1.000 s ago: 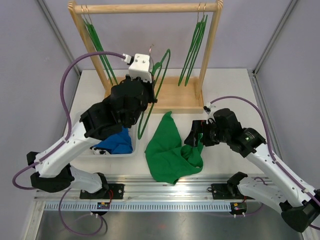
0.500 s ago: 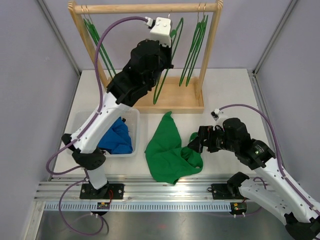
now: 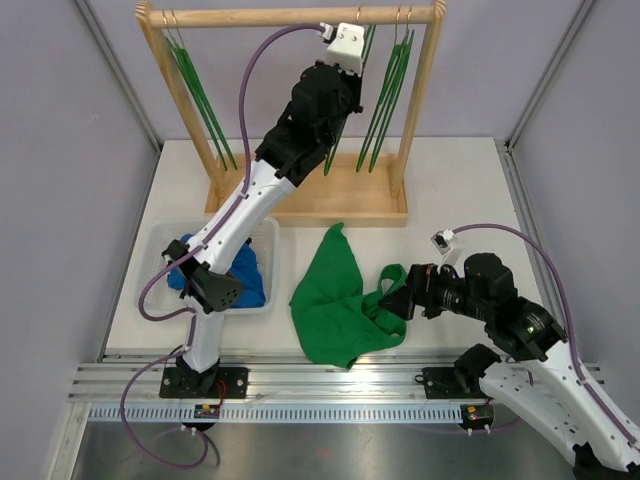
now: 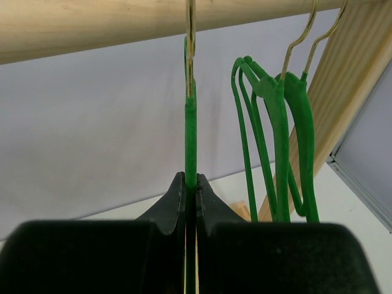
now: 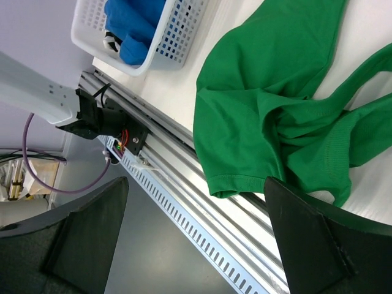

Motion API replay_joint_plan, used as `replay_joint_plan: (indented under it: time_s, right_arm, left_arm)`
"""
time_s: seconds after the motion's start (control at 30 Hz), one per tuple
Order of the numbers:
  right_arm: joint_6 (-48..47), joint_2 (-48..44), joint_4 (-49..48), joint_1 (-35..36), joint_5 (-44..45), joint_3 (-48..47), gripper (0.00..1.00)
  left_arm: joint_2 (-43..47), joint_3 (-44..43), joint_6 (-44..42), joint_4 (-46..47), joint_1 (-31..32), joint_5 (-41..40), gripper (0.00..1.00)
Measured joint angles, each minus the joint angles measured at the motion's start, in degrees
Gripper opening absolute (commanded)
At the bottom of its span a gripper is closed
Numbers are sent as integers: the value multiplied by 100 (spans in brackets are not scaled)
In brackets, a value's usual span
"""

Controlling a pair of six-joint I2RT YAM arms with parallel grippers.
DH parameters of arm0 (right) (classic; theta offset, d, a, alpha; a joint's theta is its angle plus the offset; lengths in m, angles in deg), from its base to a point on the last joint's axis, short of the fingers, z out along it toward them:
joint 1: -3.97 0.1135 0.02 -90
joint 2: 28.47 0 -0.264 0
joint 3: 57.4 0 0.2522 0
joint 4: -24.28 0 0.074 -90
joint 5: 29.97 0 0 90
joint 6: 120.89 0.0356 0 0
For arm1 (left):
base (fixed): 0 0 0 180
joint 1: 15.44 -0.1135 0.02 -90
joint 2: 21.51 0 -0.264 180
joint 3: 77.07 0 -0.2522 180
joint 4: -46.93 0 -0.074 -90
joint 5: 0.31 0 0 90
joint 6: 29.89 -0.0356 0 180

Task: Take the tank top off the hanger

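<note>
The green tank top (image 3: 345, 300) lies crumpled on the table, off the hanger; it also shows in the right wrist view (image 5: 269, 104). My left gripper (image 3: 340, 95) is raised to the rack's rod. In the left wrist view it (image 4: 190, 180) is shut on the bare green hanger (image 4: 190, 135), and the hanger's gold hook (image 4: 190, 37) rises against the wooden rod. My right gripper (image 3: 402, 300) is open and empty, above the tank top's right edge; its fingers (image 5: 318, 239) stand wide apart.
The wooden rack (image 3: 290, 15) stands at the back, with green hangers at its left (image 3: 200, 95) and right (image 3: 385, 100). A white basket (image 3: 160, 240) with blue clothes sits at the left. An aluminium rail (image 3: 330, 375) runs along the near edge.
My left arm has carried the hanger over to the rod. My right gripper has barely moved, still just above the tank top's right edge.
</note>
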Motion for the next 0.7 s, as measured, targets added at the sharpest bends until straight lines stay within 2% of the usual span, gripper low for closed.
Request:
replay_joint_plan:
  time_s: [0.33,0.7]
  right_arm:
    - [243,-240,-225,0,-304,730,99]
    - [271,-278,-243,0,-358,774,99]
  left_arm:
    - [-601,-334,46,544,-188,269,0]
    - [-859,-588,72,474,-321,295,0]
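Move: The rail of the rack is about 6 cm ahead of the left hand, straight on and some 10 cm above it; the hanging green hangers are about 6 cm ahead and 9 cm to its right, their middles some 5 cm lower. From the right hand, the green tank top is about 11 cm left, 3 cm ahead and 19 cm below; the basket is some 46 cm left, 12 cm ahead and 17 cm down. Forward about 5 cm, slowing and sinking a little, the left hand carries the empty green hanger in under the rail, fingers still shut on it and the wrist nearly unturned. The open right hand drops some 3.5 cm towards the tank top, easing slightly back and tipping about 5 degrees, then stays there with nothing in its fingers. ##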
